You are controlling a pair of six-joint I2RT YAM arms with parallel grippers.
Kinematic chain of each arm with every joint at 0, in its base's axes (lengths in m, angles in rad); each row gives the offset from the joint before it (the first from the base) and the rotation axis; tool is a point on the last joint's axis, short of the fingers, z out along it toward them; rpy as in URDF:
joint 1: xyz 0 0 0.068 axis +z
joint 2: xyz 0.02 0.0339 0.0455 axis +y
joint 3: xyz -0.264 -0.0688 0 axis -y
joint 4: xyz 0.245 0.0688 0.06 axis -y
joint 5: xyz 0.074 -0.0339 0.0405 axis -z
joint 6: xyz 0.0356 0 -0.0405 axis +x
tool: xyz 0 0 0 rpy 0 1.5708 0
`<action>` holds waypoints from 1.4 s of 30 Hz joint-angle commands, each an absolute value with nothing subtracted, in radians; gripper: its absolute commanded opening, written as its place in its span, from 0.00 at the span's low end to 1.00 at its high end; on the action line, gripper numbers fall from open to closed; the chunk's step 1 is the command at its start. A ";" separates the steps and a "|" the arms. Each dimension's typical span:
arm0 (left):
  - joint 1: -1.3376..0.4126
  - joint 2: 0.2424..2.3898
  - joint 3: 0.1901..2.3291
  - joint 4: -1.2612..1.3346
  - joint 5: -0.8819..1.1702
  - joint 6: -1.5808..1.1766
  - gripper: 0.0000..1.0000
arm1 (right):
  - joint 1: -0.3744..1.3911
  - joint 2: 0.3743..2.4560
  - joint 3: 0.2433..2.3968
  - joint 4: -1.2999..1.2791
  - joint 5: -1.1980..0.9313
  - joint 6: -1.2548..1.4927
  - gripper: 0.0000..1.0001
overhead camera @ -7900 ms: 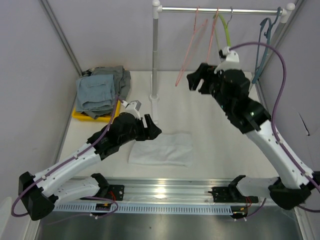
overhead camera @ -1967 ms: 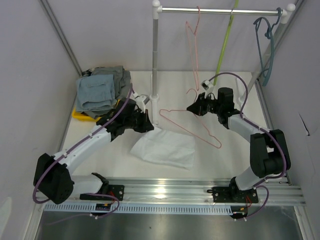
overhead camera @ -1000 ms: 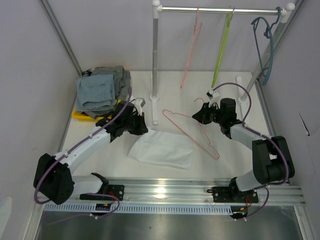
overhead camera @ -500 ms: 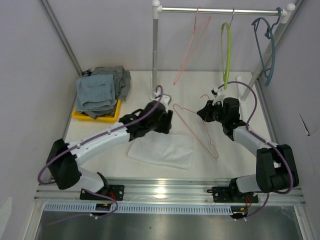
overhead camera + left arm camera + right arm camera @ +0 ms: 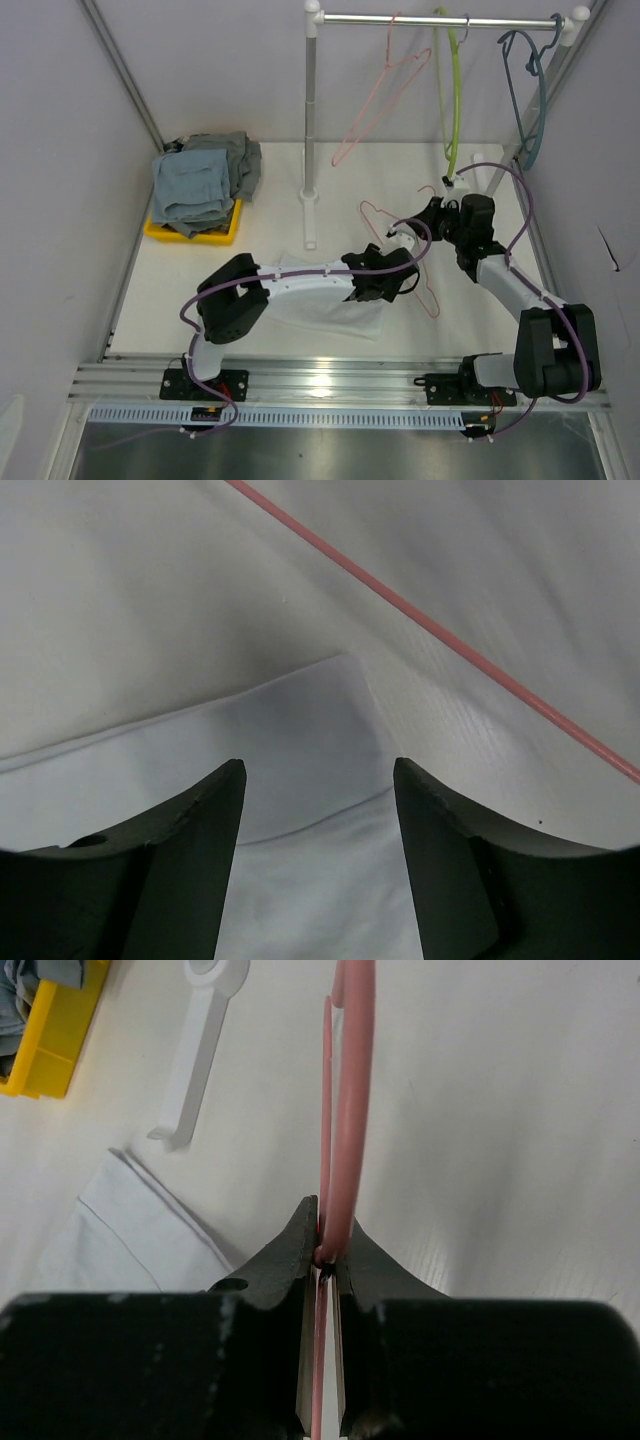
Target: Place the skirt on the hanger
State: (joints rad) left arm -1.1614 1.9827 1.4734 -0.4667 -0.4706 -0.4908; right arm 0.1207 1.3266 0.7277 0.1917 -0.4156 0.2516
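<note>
The white skirt [image 5: 338,312] lies flat on the table, partly under my left arm. My left gripper [image 5: 398,280] is open and empty just above the skirt's far right corner [image 5: 300,730]; its gripper midpoint [image 5: 318,765] is over the cloth. My right gripper [image 5: 432,214] is shut on a pink wire hanger [image 5: 431,297], holding it near the hook, with the frame slanting down towards the table beside the skirt. The hanger wire [image 5: 440,635] crosses just beyond the left jaws. In the right wrist view the gripper [image 5: 326,1210] pinches the hanger [image 5: 352,1110], with the skirt [image 5: 130,1245] to its left.
A yellow tray [image 5: 160,232] with folded grey clothes [image 5: 200,178] sits at the back left. A clothes rack pole [image 5: 310,110] stands at the back centre, its white foot [image 5: 200,1050] on the table. Pink [image 5: 385,80], green [image 5: 453,95] and blue [image 5: 530,85] hangers hang on the rail.
My left arm has swung right across the skirt, from its left edge to its far right corner. My right gripper has shifted the hanger slightly right and back.
</note>
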 commanded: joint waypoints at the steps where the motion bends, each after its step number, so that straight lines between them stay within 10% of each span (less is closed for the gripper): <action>1: -1.173 1.999 1.536 -0.477 -0.545 -0.493 0.67 | 0.112 1.292 0.746 0.206 -0.437 0.270 0.00; 16: -1.213 2.088 1.520 -0.423 -0.546 -0.453 0.52 | 0.078 1.290 0.713 0.222 -0.449 0.285 0.00; 25: -1.212 2.052 1.508 -0.423 -0.541 -0.445 0.00 | 0.074 1.285 0.706 0.222 -0.451 0.279 0.00; 42: -1.212 1.665 1.226 -0.325 -0.545 -0.515 0.00 | 0.118 1.266 0.713 0.227 -0.494 0.270 0.00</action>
State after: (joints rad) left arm -1.2079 1.7359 1.2598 -0.3851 -0.5247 -0.4793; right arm 0.0868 1.2819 0.7013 0.1947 -0.4728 0.2790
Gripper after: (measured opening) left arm 0.004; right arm 0.104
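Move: The skirt's far right corner, where the left fingers will shut, lies about 3 cm below them, some 1 cm to their right and practically level fore and aft. The pink hanger, in the right grip, has its middle roughly 5 cm ahead, 3 cm right and 3 cm above the left hand; the white rack foot is about 11 cm ahead, 17 cm left and 3 cm below. From the right hand that corner is some 13 cm back, 5 cm left and 12 cm below. Down first, about 3 cm with a slight drift right and back, the left hand sinks onto the skirt's far right corner while its open fingers shut and pinch the cloth just inside the edge. It then rises some 7 cm, drawing left about 4 cm and a little back, away from the hanger, fingers staying shut. The right hand keeps its hold on the hanger and barely shifts. ##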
